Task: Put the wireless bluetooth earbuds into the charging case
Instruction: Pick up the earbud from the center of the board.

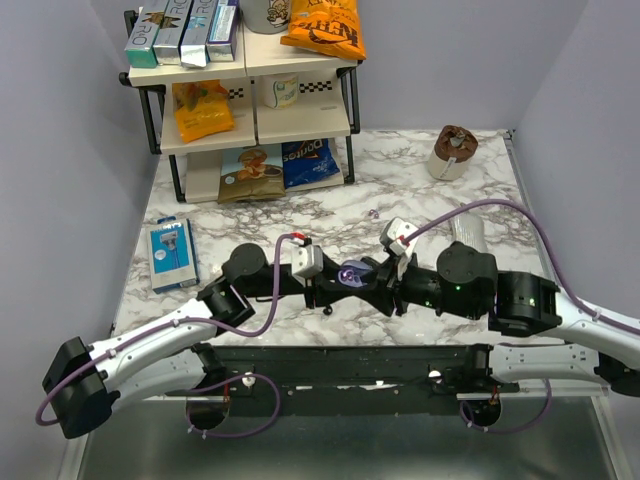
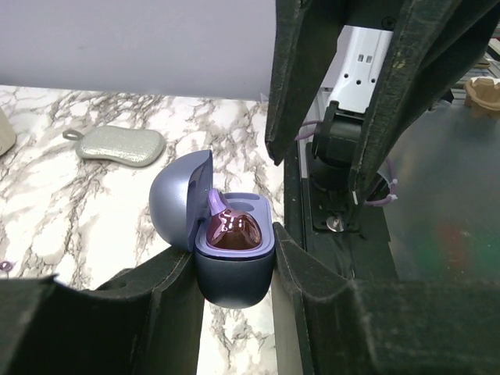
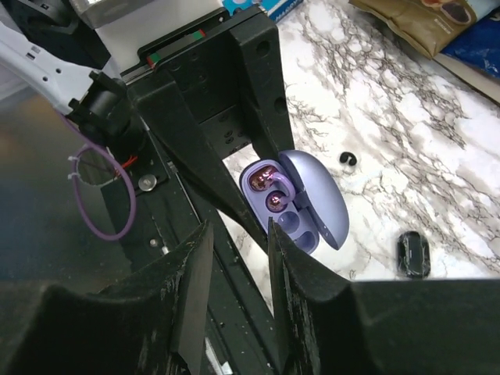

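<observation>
My left gripper (image 1: 340,281) (image 2: 234,269) is shut on the lilac charging case (image 1: 353,273) (image 2: 234,277) and holds it with the lid (image 2: 176,199) open. One glossy dark earbud (image 2: 233,232) (image 3: 269,180) with a lilac hook sits in one half of the case (image 3: 301,205). The other half's wells (image 3: 287,226) are bare. My right gripper (image 1: 392,272) (image 3: 238,234) is open and empty, just right of the case. Two small glossy black pieces (image 3: 348,160) (image 3: 412,254) lie on the marble beyond the case.
A snack shelf (image 1: 250,120) stands at the back left. A blue packet (image 1: 170,252) lies at the left and a brown cup (image 1: 453,150) at the back right. A grey pouch (image 2: 117,144) (image 1: 468,232) lies by the right arm. Lilac specks (image 1: 373,213) lie mid-table.
</observation>
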Robot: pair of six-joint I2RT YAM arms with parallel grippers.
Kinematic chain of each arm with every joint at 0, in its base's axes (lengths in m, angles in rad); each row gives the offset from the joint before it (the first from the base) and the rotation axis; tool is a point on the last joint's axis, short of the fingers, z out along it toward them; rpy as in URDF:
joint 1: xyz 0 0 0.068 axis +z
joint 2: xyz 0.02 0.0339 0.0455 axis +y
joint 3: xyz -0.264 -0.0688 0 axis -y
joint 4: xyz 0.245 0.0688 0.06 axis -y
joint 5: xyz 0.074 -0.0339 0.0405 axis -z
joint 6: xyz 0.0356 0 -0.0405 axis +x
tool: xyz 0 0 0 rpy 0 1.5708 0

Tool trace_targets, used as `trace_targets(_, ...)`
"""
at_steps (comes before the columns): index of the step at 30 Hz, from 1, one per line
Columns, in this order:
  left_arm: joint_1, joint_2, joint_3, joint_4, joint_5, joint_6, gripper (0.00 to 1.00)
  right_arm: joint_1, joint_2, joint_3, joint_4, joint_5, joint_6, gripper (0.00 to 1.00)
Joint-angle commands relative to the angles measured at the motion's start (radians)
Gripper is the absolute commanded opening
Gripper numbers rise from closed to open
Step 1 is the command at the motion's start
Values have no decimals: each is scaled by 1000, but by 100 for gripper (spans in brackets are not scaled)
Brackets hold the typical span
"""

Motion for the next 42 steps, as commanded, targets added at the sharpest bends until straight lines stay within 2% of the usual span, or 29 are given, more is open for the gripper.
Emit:
trace_targets(1, -4, -27, -32, 67, 41, 0, 0, -54, -11, -9, 16, -121, 41, 43)
trace_targets(8, -4, -61, -86, 157, 74, -23, 0, -136, -6, -11, 36, -257, 65, 43)
trace_targets(13, -4, -67, -83, 147, 66, -17, 0, -151, 9, -1, 36, -294, 64, 43)
trace_targets(16, -4, -69, -80, 137, 55, -12, 0, -151, -3, 2, 45, -271, 64, 43)
trace_targets(19, -4, -76, -70, 107, 16, -7, 0, -170, -41, -11, 47, -95, 81, 43)
trace_targets(20, -4, -82, -72, 82, 5, -3, 0, -197, -41, -12, 33, -38, 90, 44)
trace_targets(22, -6, -102, -104, 97, -24, -19, 0, -381, -17, -27, 18, -51, 127, 44)
trace_targets(23, -6, -108, -119, 137, -49, -39, 0, -460, -8, -46, 25, -127, 145, 44)
trace_targets(24, -6, -116, -133, 151, -67, -52, 0, -602, 3, -69, 48, -178, 179, 44)
trace_targets(27, -13, -138, -179, 208, -141, -79, 0, -734, 69, -165, 161, -251, 237, 44)
trace_targets(31, -27, -150, -248, 285, -230, -127, 0, -785, 210, -227, 307, -220, 269, 43)
trace_targets(37, -58, -219, -287, 306, -339, -119, 0, -866, 546, -101, 415, -208, 254, 40)
trace_targets(42, -69, -277, -274, 219, -397, -93, 0, -880, 756, 63, 418, -208, 210, 42)
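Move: Some 35 cm ahead of the right hand, about 5 cm to its right and 31 cm below, the loose purple earbud lies on the board; from the left hand it is about 34 cm ahead and 9 cm to the right. The black oval case is roughly 15 cm nearer than the earbud and level with it sideways. A small black piece lies about 20 cm ahead of the right hand and 10 cm left, the grey pouch about 29 cm ahead and 29 cm right. Barely shifting at first above the purple charging case, the empty right hand then sweeps off fast towards the loose earbud, nearly 28 cm forward and 19 cm down, with some 9 cm to the right. The wrist swings clockwise and tips down; the fingers stay part open. The left hand keeps its hold on the open charging case and eases a little to its left, turning slightly counter-clockwise. ##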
